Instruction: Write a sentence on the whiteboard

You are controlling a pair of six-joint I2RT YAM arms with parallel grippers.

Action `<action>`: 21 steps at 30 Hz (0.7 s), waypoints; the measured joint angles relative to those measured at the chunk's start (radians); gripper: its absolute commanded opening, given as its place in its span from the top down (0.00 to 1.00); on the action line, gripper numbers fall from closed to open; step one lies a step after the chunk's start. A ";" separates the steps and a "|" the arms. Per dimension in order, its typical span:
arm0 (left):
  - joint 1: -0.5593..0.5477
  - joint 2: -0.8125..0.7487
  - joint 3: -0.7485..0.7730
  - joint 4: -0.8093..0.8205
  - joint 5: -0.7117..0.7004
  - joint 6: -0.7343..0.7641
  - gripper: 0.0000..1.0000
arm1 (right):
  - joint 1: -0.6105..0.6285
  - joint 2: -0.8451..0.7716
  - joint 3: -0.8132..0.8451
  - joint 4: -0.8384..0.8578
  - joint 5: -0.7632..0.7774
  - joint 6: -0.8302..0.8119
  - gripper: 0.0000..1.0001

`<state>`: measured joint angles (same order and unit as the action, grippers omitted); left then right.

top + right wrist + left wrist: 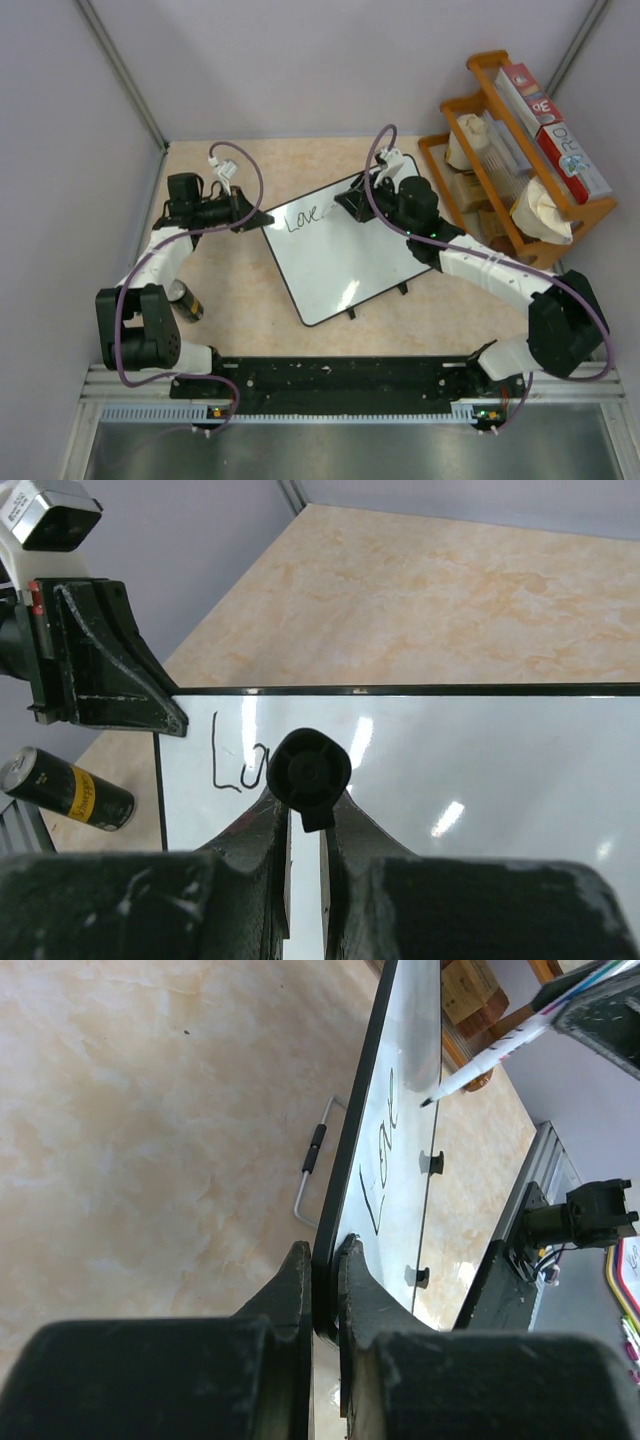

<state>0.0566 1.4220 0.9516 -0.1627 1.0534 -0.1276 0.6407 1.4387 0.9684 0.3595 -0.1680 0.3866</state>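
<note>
The whiteboard (335,262) lies tilted on the table, with "Love" (305,215) written in black near its far left corner. My left gripper (252,220) is shut on the board's black frame at that corner; in the left wrist view its fingers pinch the edge (325,1255). My right gripper (358,198) is shut on a marker, whose black end cap (310,770) sits between the fingers (305,815). The marker's tip (427,1103) hovers just past the last letter, a little off the whiteboard (405,1190).
A wooden rack (520,170) holding boxes and white items stands at the right, close to the right arm. A dark can (185,300) lies on the table by the left arm. A wire handle (312,1165) lies beside the board's edge. Walls enclose the table.
</note>
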 measured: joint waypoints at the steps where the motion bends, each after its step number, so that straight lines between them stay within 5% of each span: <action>1: -0.001 0.000 0.002 -0.003 0.000 0.000 0.98 | -0.002 -0.017 -0.006 -0.006 0.000 0.000 1.00; 14: -0.047 -0.021 0.008 -0.042 -0.171 0.094 0.48 | -0.009 -0.296 -0.111 -0.042 0.021 0.000 1.00; 21: -0.085 -0.052 0.008 -0.049 -0.265 0.114 0.30 | -0.009 -0.356 -0.167 -0.083 0.028 0.000 1.00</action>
<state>-0.0280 1.3701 0.9592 -0.2119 0.7883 -0.0132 0.6319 1.0832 0.8017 0.2768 -0.1398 0.3862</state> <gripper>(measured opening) 0.636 0.080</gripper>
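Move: The left fingers are pinching the whiteboard's far-left corner, right at that hand; the end of "Love" lies about 12 cm to its right and 2 cm ahead, at nearly its height. From the right hand, which holds the marker, the word's end is some 4 cm left, 1 cm ahead and 6 cm below. The board's held corner is about 16 cm left of that hand and 2 cm back, its far-right corner roughly 14 cm right and 12 cm ahead. The left fingers let go of the whiteboard's far-left corner, opening to over half their range around it as the hand edges a centimetre or so forward and down and rolls about 10 degrees. Meanwhile the right hand, still gripping the marker, draws back and right over the board, away from the end of "Love", some 8 cm in all, rising about 6 cm before sinking back roughly 2. ##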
